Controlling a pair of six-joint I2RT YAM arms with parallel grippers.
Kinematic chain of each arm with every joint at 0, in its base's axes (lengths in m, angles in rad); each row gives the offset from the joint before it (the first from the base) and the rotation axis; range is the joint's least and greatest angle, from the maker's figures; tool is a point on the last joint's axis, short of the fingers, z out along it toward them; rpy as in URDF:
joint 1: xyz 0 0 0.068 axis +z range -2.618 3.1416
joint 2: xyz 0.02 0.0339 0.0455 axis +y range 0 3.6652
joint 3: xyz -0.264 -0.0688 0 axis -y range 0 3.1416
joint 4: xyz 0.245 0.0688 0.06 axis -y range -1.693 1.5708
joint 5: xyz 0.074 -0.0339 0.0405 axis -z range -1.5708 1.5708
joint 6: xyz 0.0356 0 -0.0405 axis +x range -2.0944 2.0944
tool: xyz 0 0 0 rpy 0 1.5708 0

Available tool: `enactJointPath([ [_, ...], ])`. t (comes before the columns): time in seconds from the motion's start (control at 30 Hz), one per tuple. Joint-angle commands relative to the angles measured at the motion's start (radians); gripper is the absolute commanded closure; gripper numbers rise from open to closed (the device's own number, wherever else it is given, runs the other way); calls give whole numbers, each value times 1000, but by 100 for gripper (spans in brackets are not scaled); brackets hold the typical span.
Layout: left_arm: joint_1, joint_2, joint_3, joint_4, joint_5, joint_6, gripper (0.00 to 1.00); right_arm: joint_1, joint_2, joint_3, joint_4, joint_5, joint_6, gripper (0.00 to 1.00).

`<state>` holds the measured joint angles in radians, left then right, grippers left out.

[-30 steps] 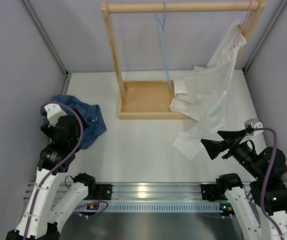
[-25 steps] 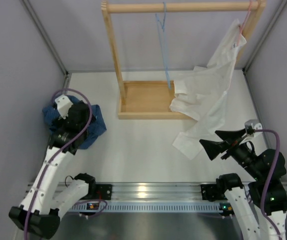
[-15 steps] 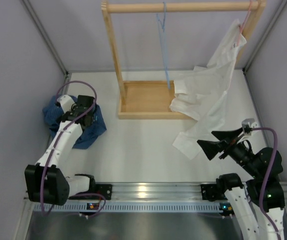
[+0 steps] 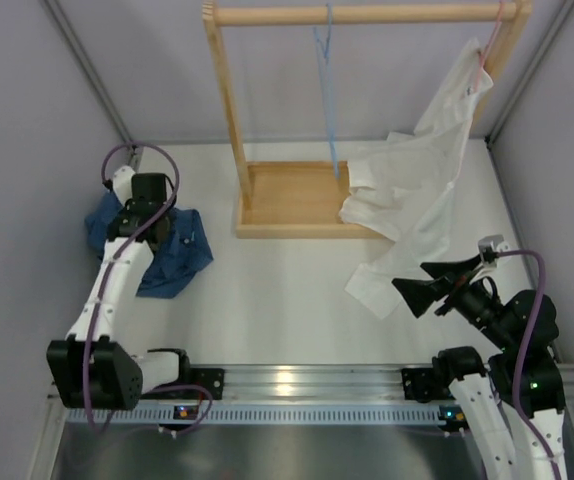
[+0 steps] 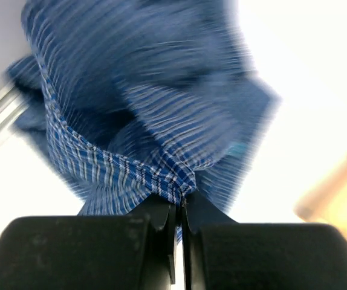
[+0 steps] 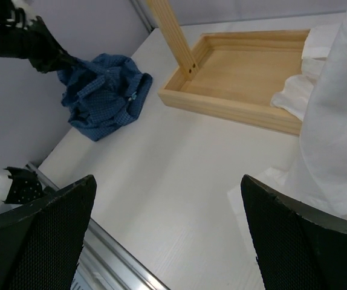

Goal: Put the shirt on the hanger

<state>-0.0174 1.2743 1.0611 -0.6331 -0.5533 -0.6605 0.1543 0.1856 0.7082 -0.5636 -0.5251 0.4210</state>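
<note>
The blue checked shirt (image 4: 172, 258) lies crumpled on the white table at the left, and also shows in the right wrist view (image 6: 104, 93). My left gripper (image 4: 145, 215) is at the shirt's far edge and is shut on a fold of the shirt (image 5: 155, 139), as the left wrist view (image 5: 179, 196) shows. The light blue wire hanger (image 4: 325, 95) hangs from the wooden rack's top rod, far from both grippers. My right gripper (image 4: 422, 287) is open and empty above the table at the right, its jaws wide apart (image 6: 173, 241).
The wooden rack (image 4: 229, 120) with its tray base (image 4: 292, 228) stands at the back middle (image 6: 222, 106). A plain white shirt (image 4: 412, 190) hangs from a pink hanger (image 4: 487, 62) on the rack's right end and drapes down to the table beside my right gripper. Grey walls close both sides.
My left arm has stretched away from its base, across the blue shirt to its far-left edge. The shirt has shifted slightly. The right gripper has drifted a little left.
</note>
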Motion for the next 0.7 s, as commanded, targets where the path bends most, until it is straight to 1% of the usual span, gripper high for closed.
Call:
enactJointPath([
  [0.0, -58, -225, 117, 110, 251, 212, 100, 14, 21, 25, 54, 49, 2, 0],
  [0.03, -78, -316, 157, 108, 265, 244, 100, 13, 26, 30, 53, 57, -1, 1],
  [0.1, -101, -395, 209, 99, 389, 329, 100, 13, 43, 36, 51, 68, -10, 1],
  [0.13, -101, -455, 236, 95, 448, 347, 100, 14, 46, 37, 51, 71, -10, 1],
  [0.17, -101, -476, 299, 82, 507, 370, 100, 14, 52, 45, 51, 80, -13, 0],
  [0.2, -101, -490, 334, 75, 647, 378, 100, 13, 60, 51, 51, 88, -14, 1],
  [0.23, -101, -487, 377, 61, 721, 384, 100, 13, 64, 62, 51, 97, -16, 1],
  [0.27, -101, -474, 467, 46, 801, 384, 100, 13, 69, 69, 51, 111, -25, 1],
  [0.3, -101, -455, 512, 30, 1002, 381, 100, 14, 78, 82, 47, 117, -30, 1],
  [0.33, -101, -435, 552, 30, 1111, 371, 100, 13, 83, 108, 39, 122, -36, 0],
  [0.37, -101, -382, 626, 32, 1213, 336, 100, 14, 90, 120, 30, 125, -50, 0],
  [0.4, -101, -351, 658, 32, 1315, 310, 100, 13, 92, 132, 25, 125, -56, 0],
  [0.43, -101, -320, 686, 32, 1445, 280, 100, 13, 94, 151, 24, 126, -59, 1],
  [0.47, -101, -269, 706, 32, 1472, 245, 100, 13, 92, 158, 22, 125, -62, 1],
  [0.5, -101, -253, 723, 30, 1481, 202, 100, 13, 94, 163, 21, 123, -62, 0],
  [0.63, -105, -216, 718, 38, 1550, 191, 100, 13, 117, 174, 24, 79, -59, 1],
  [0.67, -114, -220, 709, 91, 1575, 155, 100, 13, 123, 174, 24, 45, -57, 1],
])
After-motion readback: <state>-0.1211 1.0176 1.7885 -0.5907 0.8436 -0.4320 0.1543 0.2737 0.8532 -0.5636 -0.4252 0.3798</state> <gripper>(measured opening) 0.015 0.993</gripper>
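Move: The left hand already has a fold of the blue shirt pinched; the rest is heaped about 6 cm below, some 3 cm ahead and 2 cm left. The empty blue hanger is about 17 cm ahead, 43 cm right and 24 cm up, with the rack's left post nearer, some 18 cm ahead, 22 cm right and 16 cm up. From the open right hand the hanger is roughly 36 cm ahead, 17 cm left and 12 cm higher. Keeping its pinch on the shirt, the left hand hoists it fast, nearly 40 cm up, while sweeping some 23 cm right and about 15 cm back, easing slightly down and forward at the very end. On the way its wrist swings about 100 degrees clockwise and tips up, so the fingers go from slanting down front-left to pointing nearly level front-right, while the right hand, still open and empty, edges forward and then rises a little. ##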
